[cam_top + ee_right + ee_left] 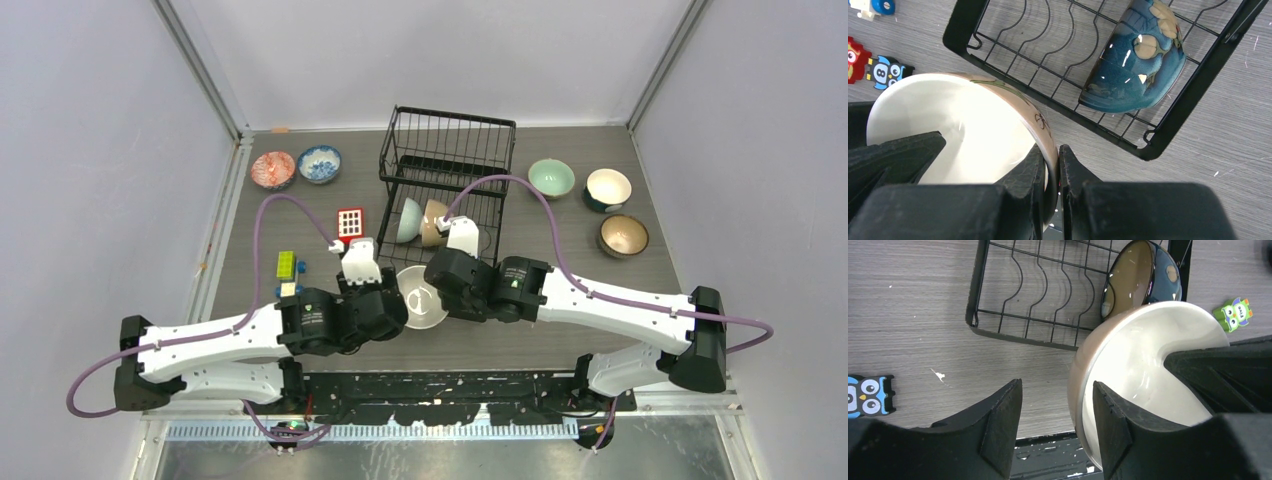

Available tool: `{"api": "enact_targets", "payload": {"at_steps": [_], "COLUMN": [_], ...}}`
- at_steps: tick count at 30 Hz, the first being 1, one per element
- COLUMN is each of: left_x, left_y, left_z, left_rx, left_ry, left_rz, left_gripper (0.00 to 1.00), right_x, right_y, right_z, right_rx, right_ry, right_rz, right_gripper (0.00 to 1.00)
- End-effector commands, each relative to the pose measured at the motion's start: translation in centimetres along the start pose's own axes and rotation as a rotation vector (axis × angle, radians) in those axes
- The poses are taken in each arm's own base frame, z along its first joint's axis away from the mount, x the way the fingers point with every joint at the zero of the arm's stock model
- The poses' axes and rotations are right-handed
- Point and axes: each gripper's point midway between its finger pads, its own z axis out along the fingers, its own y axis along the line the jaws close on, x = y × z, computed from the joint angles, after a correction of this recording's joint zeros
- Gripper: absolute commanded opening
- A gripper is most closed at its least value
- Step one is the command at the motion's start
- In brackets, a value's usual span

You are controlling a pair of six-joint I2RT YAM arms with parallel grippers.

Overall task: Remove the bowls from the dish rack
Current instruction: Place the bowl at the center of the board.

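A cream bowl (422,297) with a tan outside hangs between my two grippers, just in front of the black wire dish rack (445,165). My right gripper (1052,165) is shut on the cream bowl's rim (1045,135). My left gripper (1058,405) is open and straddles the opposite rim (1083,390): one finger is inside the bowl, the other stands apart from its outer wall. In the rack's slotted tray two bowls stand on edge, a bluish one (408,220) and a tan one (434,222). A dark blue flowered bowl (1138,60) shows in the right wrist view.
Left of the rack sit a red patterned bowl (272,169) and a blue-and-white bowl (320,163). Right of it are a pale green bowl (551,178), a cream bowl (608,188) and a brown bowl (623,235). A red block (349,223) and small toy blocks (287,264) lie near my left gripper.
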Motion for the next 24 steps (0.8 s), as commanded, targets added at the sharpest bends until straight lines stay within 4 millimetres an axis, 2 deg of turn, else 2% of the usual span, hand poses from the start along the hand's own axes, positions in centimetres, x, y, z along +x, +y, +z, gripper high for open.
{"api": "enact_targets", "payload": {"at_steps": [1, 5, 10, 16, 22, 24], "left_x": [-1.9, -2.3, -2.5, -2.7, -2.6, -2.4], "left_y": [-0.2, 0.0, 0.3, -0.1, -0.7, -0.8], "left_z": [0.4, 0.7, 0.9, 1.1, 1.3, 1.3], "left_rx": [-0.016, -0.041, -0.073, -0.070, -0.049, -0.047], "left_ry": [-0.080, -0.080, -0.068, -0.059, -0.052, -0.047], "left_rz": [-0.084, -0.095, -0.095, -0.083, -0.079, -0.077], "left_gripper": [0.54, 0.53, 0.46, 0.42, 0.29, 0.28], "right_x": [-3.1, -3.2, -3.2, -3.4, -3.4, -3.5], "right_y": [1.9, 1.8, 1.5, 1.7, 1.9, 1.9], "right_z": [-0.8, -0.6, -0.3, -0.1, -0.1, -0.2], "right_rx": [-0.061, -0.045, -0.020, -0.017, -0.021, -0.024], "right_ry": [-0.103, -0.103, -0.102, -0.105, -0.103, -0.106], "right_rz": [0.092, 0.082, 0.060, 0.049, 0.048, 0.048], "right_gripper": [0.01, 0.01, 0.01, 0.01, 0.01, 0.01]}}
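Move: The beige bowl's left rim is already between the left hand's open fingers, its middle about 5 cm to that hand's right, 1 cm ahead and 3 cm lower. The right hand already pinches the opposite rim, with the bowl's middle some 5 cm to its left, 1 cm back and 3 cm below. The blue bowl in the rack stands about 9 cm ahead of the right hand, 3 cm to its right and 12 cm down. The left hand closes its fingers about the bowl's left rim, from half open to roughly a quarter, one finger inside the bowl and one outside; a gap still shows at the outer finger. Meanwhile it edges forward along the rim by nearly 2 cm, turning some 5 degrees counter-clockwise. The right hand keeps its pinch and lowers the bowl about 1 cm. ##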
